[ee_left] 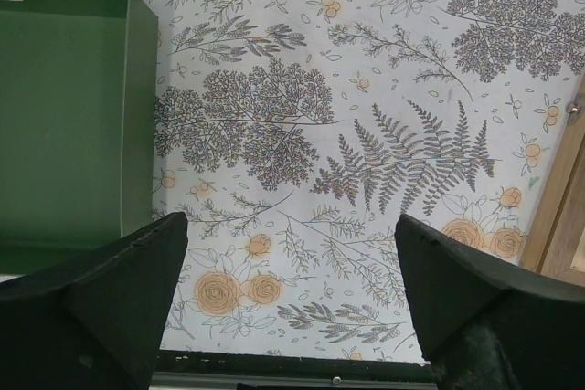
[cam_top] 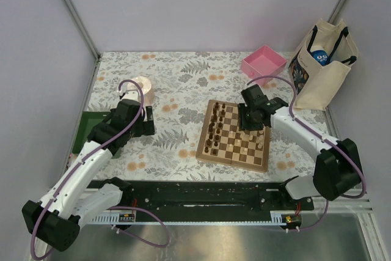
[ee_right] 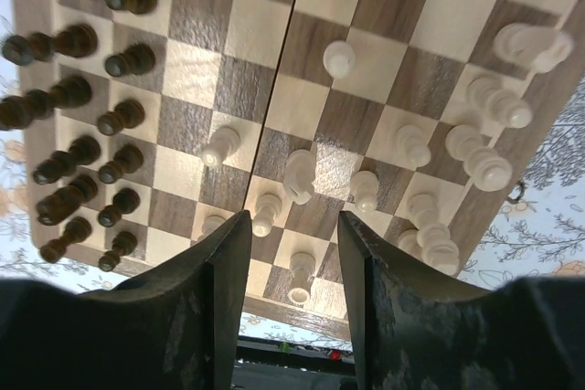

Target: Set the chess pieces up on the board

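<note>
The board [cam_top: 232,158] lies right of the table's middle. Dark chess pieces [cam_top: 215,128] fill its left two files, and pale chess pieces [cam_top: 256,142] stand loosely on its right side. My right gripper [cam_top: 252,120] hovers over the board's right half. In the right wrist view it [ee_right: 294,221] is open above the board [ee_right: 196,70]. A pale piece [ee_right: 303,276] stands on a near-edge square between the fingers, touching neither. Dark pieces [ee_right: 73,89] line the left, pale ones [ee_right: 484,125] the right. My left gripper [cam_top: 145,123] [ee_left: 292,235] is open and empty over the floral cloth.
A green tray [cam_top: 82,131] [ee_left: 64,116] sits at the table's left edge, beside my left gripper. A pale round roll [cam_top: 142,90] stands behind it. A pink tray [cam_top: 264,62] and a tote bag [cam_top: 321,65] occupy the back right. The board's edge [ee_left: 567,216] shows at the left wrist view's right.
</note>
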Tool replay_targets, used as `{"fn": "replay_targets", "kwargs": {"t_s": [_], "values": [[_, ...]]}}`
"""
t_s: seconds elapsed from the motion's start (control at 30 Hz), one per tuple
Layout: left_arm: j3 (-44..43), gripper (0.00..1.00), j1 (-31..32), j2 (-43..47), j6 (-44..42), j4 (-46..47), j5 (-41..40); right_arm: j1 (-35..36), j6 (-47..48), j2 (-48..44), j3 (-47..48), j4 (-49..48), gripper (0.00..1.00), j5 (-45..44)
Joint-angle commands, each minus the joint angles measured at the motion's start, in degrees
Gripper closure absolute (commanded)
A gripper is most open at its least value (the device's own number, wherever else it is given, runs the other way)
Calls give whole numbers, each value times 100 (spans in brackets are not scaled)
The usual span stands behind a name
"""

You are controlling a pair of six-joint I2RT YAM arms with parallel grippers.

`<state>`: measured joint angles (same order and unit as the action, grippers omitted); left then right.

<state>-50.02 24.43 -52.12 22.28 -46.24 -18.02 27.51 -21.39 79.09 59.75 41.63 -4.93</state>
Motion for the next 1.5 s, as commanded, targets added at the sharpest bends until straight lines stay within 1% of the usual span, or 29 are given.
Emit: {"fn": "replay_targets", "kwargs": {"t_s": [0.0,0.1,0.4,0.87,0.9,1.0,1.1,1.23,1.37,1.47], "values": [[-61,1,-34,105,-22,212,97,176,-208,247,-103,-234,50,141],[-61,1,-26,123,-22,212,97,211,-199,396,-103,-251,52,159],[-43,1,-26,193,-22,212,88,229,-182,704,-156,-313,54,106],[-52,1,-26,97,-31,212,150,238,-103,889,-95,-295,59,-114],[-43,1,-26,97,-40,212,150,238,-103,889,-103,-322,61,-114],[-43,1,-26,88,-31,212,150,229,-76,872,-104,-322,73,-105],[-43,1,-26,88,-40,212,150,238,-67,819,-86,-296,83,-140],[-43,1,-26,79,-31,212,159,229,-85,390,-95,-190,87,-166],[-52,1,-26,70,-40,212,176,238,-146,-366,-174,-155,87,-359],[-61,1,-26,79,-40,212,202,238,-208,-928,-226,99,87,-535]]}}
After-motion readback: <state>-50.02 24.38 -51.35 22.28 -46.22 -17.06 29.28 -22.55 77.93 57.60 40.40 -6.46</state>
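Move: The right hand, half open, hangs over the middle of the board; the slanted-top white piece it goes for stands some 6 cm below, 1 cm back and 1 cm left. From that piece, the near pawn stands about 2 cm back and 1 cm left, the right pawn 3 cm right and 1 cm back, and the far pawn 6 cm ahead and 2 cm right. From the left hand, the piece lies roughly 44 cm right, 2 cm ahead, 11 cm lower. The right hand sinks about 5 cm onto the slanted-top white piece, quickly at first and then slowly, easing a centimetre back and left while the fingers tip some 8 degrees steeper and narrow around it between the neighbouring pawns. At the bottom the fingers pinch the piece, then the hand climbs about 4.5 cm almost straight up, the tilt undone and the grip kept. ##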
